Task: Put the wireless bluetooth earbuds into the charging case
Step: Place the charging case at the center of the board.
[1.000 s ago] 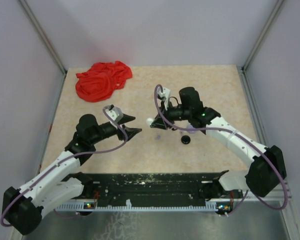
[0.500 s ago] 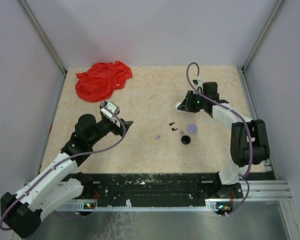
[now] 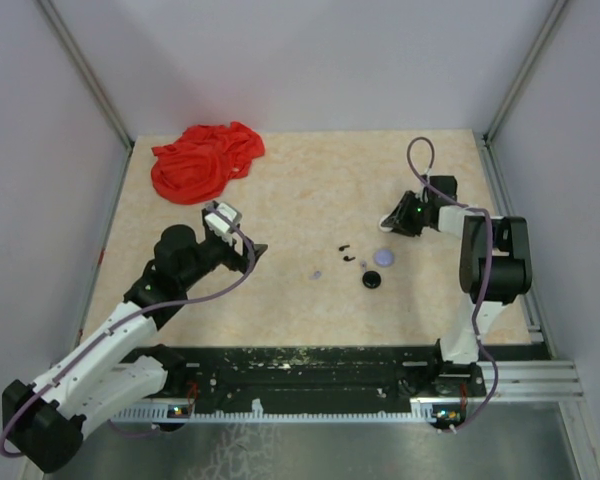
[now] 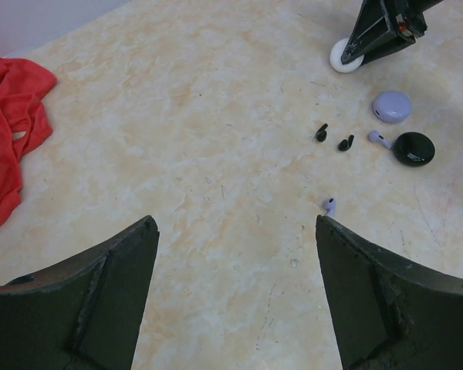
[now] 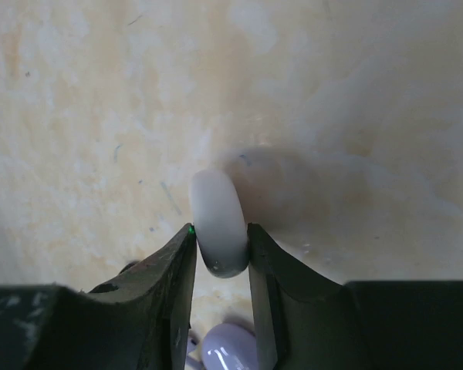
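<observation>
My right gripper [image 5: 220, 240] is shut on a white round charging case [image 5: 218, 220], gripped edge-on just above the table at the right [image 3: 388, 223]. A lavender case [image 4: 391, 106] and a black case [image 4: 413, 148] lie on the table near it. Two black earbuds [image 4: 322, 132] [image 4: 346, 142] lie side by side, and a lavender earbud [image 4: 379, 139] lies against the black case. Another lavender earbud [image 4: 329, 205] lies alone, closer to my left gripper [image 4: 235, 231]. That gripper is open and holds nothing; it hovers left of the group [image 3: 248, 252].
A crumpled red cloth [image 3: 205, 160] lies at the back left. Grey walls with metal posts close the table on the left, back and right. The arms' black base rail [image 3: 300, 365] runs along the near edge.
My right arm has swung back to the right with the white case in its grip. My left gripper has opened wider and drawn back a little to the left.
</observation>
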`<state>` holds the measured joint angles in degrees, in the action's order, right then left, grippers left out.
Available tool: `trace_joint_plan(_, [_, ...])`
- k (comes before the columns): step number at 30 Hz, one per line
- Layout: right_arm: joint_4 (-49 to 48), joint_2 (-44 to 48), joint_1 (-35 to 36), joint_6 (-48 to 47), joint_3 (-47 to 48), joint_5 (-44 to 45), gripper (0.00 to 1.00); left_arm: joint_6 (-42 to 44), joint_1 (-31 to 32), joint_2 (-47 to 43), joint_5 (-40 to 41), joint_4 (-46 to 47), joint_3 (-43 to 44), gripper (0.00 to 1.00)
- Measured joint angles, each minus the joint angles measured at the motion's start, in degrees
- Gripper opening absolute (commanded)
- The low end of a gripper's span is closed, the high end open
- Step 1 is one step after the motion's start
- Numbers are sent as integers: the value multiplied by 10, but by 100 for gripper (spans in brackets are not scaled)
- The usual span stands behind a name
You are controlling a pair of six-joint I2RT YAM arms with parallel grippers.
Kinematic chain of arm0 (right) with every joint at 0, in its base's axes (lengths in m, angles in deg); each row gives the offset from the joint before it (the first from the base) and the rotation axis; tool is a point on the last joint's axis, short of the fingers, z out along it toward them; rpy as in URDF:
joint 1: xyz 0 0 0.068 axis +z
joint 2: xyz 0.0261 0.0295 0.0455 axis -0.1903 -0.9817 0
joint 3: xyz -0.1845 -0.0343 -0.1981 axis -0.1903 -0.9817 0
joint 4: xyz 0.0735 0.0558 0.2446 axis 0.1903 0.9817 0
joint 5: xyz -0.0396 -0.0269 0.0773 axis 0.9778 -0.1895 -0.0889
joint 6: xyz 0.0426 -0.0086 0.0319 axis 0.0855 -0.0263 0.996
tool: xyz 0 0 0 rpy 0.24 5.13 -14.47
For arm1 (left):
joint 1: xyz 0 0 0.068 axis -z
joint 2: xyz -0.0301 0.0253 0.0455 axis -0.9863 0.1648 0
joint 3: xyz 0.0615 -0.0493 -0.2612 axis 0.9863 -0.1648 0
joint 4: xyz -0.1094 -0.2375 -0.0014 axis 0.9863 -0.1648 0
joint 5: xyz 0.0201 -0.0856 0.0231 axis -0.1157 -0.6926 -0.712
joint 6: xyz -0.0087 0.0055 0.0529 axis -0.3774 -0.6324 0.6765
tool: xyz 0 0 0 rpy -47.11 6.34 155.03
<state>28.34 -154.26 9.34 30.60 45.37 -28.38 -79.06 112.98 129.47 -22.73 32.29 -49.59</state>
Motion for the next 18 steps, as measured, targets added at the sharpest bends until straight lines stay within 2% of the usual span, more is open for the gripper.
trace_joint_plan(7, [10,18,-3,1,-1,31,74,0,0,3,-7,-7,6,88])
trace_joint_plan(14, [71,92,3,-23,-38,90,77,-3,0,3,-12,-9,6,88])
trace_joint_plan(18, [114,141,39,-45,-41,137,77,-6,0,3,-13,-12,6,89])
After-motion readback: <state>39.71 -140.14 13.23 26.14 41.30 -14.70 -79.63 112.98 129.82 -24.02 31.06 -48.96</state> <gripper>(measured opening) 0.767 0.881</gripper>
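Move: The right gripper holds the white charging case nearly on edge, its middle about 1 cm ahead, 1 cm left and 1 cm below the hand point, close over the board. The purple case lies about 9 cm back and 2 cm left, the black case some 15 cm back and 5 cm left, and the pair of black earbuds about 7 cm back and 12 cm left, all about 3 cm lower. From the left gripper, the white case lies roughly 15 cm ahead, 32 cm right and 20 cm down. Let go of the white charging case by spreading the right fingers from their pinch to about three-quarters open, easing slightly right. Then draw the open gripper back about 4 cm, towards the purple case's side, and lift it some 3 cm clear, rolling the wrist about 15 degrees so that its left side dips. ##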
